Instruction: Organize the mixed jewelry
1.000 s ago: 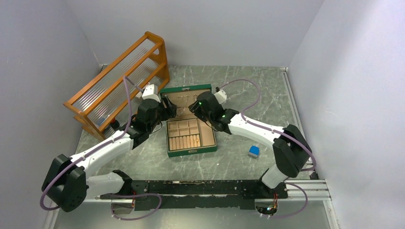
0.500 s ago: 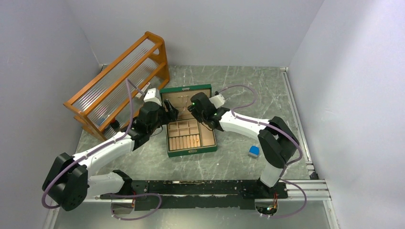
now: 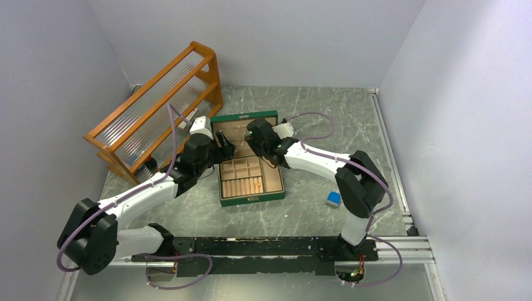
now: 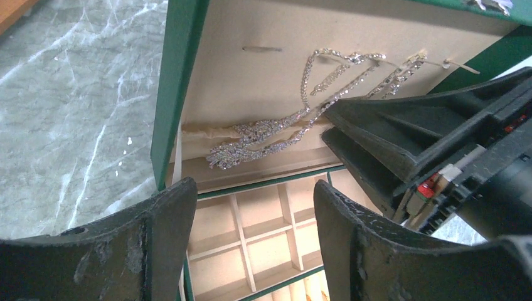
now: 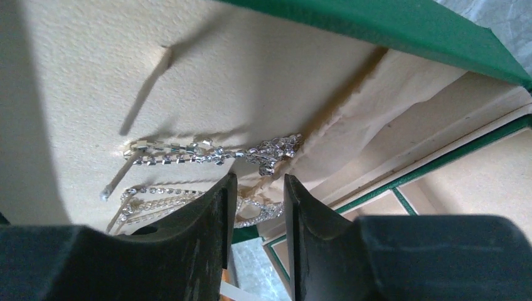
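The green box (image 3: 252, 200) lies open, its lid (image 3: 243, 117) standing upright. Sparkling silver chains (image 4: 270, 132) of the mixed jewelry hang from pegs on the lid's beige lining. My left gripper (image 4: 254, 188) is open and holds nothing. It hovers over the divided compartments (image 4: 248, 226), just below the chains. My right gripper (image 5: 258, 182) is pressed up to the lining with a narrow gap between its jaws. Chain strands (image 5: 207, 150) run across its tips and a loop shows in the gap. From the left wrist view its fingers (image 4: 389, 125) touch the chains' lower end.
A wooden rack (image 3: 157, 106) stands at the back left, close behind my left arm. A small blue block (image 3: 333, 199) lies on the marble table to the right of the box. Tiny gold bits sit on the ring rolls (image 3: 244, 186) at the box's front.
My right arm has swung left, in toward the lid, and its jaws have narrowed. My left gripper has crept slightly closer to the box, still open.
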Action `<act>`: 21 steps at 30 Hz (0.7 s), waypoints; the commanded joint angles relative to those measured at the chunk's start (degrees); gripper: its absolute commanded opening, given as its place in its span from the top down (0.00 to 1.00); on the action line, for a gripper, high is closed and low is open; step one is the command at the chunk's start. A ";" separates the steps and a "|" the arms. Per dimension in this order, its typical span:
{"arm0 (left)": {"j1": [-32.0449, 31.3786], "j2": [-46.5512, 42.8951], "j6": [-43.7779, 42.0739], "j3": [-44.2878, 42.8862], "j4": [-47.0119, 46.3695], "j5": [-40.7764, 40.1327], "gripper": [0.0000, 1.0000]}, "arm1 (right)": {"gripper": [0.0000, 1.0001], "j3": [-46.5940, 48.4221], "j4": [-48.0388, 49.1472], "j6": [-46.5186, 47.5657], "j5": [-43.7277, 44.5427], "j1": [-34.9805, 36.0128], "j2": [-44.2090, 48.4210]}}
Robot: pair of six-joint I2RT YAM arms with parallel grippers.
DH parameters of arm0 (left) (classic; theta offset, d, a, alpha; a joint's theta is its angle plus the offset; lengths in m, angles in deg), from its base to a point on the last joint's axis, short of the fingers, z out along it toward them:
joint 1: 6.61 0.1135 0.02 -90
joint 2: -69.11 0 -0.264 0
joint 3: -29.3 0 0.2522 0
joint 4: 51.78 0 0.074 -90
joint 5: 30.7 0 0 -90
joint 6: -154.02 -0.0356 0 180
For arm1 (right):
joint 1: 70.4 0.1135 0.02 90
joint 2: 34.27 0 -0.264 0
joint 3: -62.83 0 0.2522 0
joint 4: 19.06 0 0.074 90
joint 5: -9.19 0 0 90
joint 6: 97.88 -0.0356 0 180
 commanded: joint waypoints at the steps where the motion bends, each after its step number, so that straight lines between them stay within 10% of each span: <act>1: 0.53 0.43 0.27 -0.76 -1.53 0.40 0.28 | 0.65 3.35 -4.35 -4.11 3.00 0.10 -3.08; 21: 0.51 2.15 0.12 -0.98 -2.71 3.39 0.24 | 1.00 1.46 -2.64 -4.08 1.55 0.10 -1.71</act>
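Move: The lid pocket's edge, beside the right necklace's lower end, lies about 2 cm below the right hand, roughly 1 cm ahead and 1 cm to its left. The right necklace's lower end is 1 cm ahead and 2 cm below; the left necklace's bunched end lies some 5 cm left, level ahead and 3 cm down. From the left hand, that pocket edge is about 4 cm ahead, 6 cm right and 4 cm down. The right hand sinks about 1.5 cm to the lid pocket's edge and shuts its half-open fingers there. ##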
